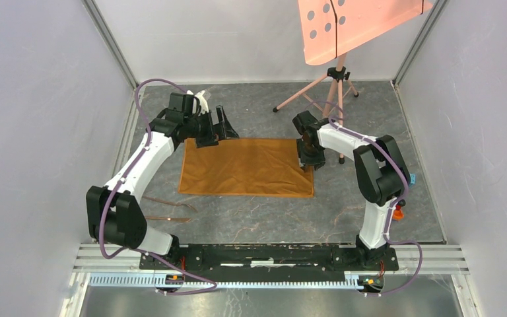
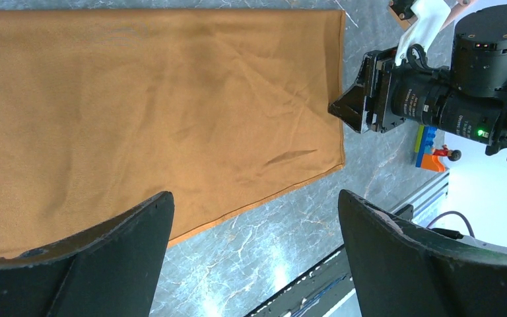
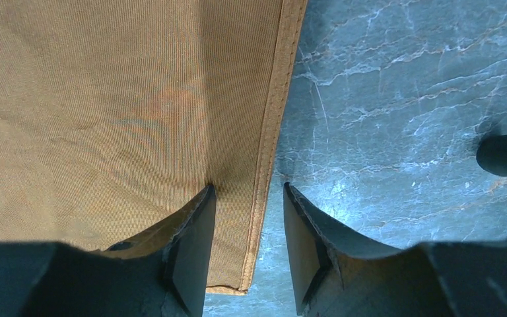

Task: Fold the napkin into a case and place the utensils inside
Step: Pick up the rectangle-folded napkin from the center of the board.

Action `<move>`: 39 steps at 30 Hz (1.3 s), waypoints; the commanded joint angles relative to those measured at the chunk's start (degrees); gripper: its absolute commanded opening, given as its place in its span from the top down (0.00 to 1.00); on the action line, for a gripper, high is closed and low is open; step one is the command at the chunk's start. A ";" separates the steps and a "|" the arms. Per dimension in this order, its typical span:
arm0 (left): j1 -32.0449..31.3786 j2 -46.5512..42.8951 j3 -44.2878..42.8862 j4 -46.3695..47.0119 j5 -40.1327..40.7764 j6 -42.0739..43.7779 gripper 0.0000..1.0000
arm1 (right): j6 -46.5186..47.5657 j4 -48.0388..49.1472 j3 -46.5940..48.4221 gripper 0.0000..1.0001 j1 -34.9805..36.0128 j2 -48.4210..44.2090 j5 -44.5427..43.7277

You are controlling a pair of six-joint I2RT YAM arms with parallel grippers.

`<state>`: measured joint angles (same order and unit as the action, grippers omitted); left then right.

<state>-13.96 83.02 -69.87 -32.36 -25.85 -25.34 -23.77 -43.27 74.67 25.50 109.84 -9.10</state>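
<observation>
The orange-brown napkin [image 1: 247, 167] lies spread flat on the marble table, not folded into a case. My left gripper [image 1: 221, 129] hovers at its far left corner, open wide and empty; the left wrist view has the napkin [image 2: 158, 99] beyond my left gripper [image 2: 255, 195]. My right gripper [image 1: 307, 162] is down at the cloth's right edge. In the right wrist view the right gripper [image 3: 247, 187] has its jaws narrowly apart, straddling the hem of the napkin [image 3: 105, 99] near a corner, without pinching it. Two slender utensils [image 1: 171, 204] lie left of the napkin's near edge.
A salmon-pink perforated panel [image 1: 353, 26] on a tripod [image 1: 333, 89] stands at the back right, one foot close to the right gripper. Coloured toy blocks [image 2: 429, 148] sit by the right arm. Grey walls close in both sides; a metal rail [image 1: 270, 254] runs along the front.
</observation>
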 commanded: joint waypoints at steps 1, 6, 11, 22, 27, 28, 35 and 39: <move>-0.02 -1.85 0.26 2.49 -1.62 2.58 0.00 | -0.14 2.93 -2.43 0.53 0.25 1.76 1.95; 0.00 -1.81 0.17 2.11 -0.92 3.06 0.00 | 1.40 5.81 -4.70 0.59 0.16 3.79 4.17; 0.13 -1.77 0.17 1.94 -0.29 3.28 0.00 | 3.25 8.95 -7.17 0.73 -0.02 4.42 6.12; 0.42 -0.27 0.23 1.61 0.64 3.68 0.00 | 16.87 12.12 -5.78 1.00 -0.77 -4.60 3.14; 0.42 0.78 0.26 1.63 0.68 3.55 0.00 | 22.13 10.41 -6.90 1.00 -0.35 -12.21 -4.31; 0.42 0.90 0.32 1.62 0.64 3.48 0.00 | 23.31 10.34 -7.58 1.00 -0.32 -13.56 -4.45; 0.42 0.92 0.77 2.05 0.81 3.09 0.00 | 27.91 9.15 -10.54 1.00 -0.31 -20.29 -9.76; 0.33 0.28 1.18 2.63 -0.47 1.96 0.00 | 29.25 8.47 -12.25 1.00 -0.35 -23.53 -14.58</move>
<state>-13.85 84.12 -68.99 -31.99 -25.58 -24.51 2.37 -34.17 64.20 25.12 90.00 -16.82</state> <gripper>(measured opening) 0.996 0.010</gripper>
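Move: My right hand is right over the napkin's right hem, the half-open fingers on either side of it; the folded napkin's middle lies about 16 cm to the left, level in reach, some 1 cm lower. On the other side the tripod foot stands roughly 8 cm to the right and 1 cm farther out, and a blue brick about 15 cm right and 4 cm back. From my left hand the napkin's middle is about 5 cm right, 1 cm back and 18 cm below. With my right hand low at the hem, I ease about 1.5 cm left while my fingers close fully and pinch the napkin's right edge. Keeping that grip, I rise some 8 cm and carry the edge about 6 cm right, towards the tripod, turning the wrist about 20 degrees counter-clockwise and tipping the fingers slightly up and forward. ##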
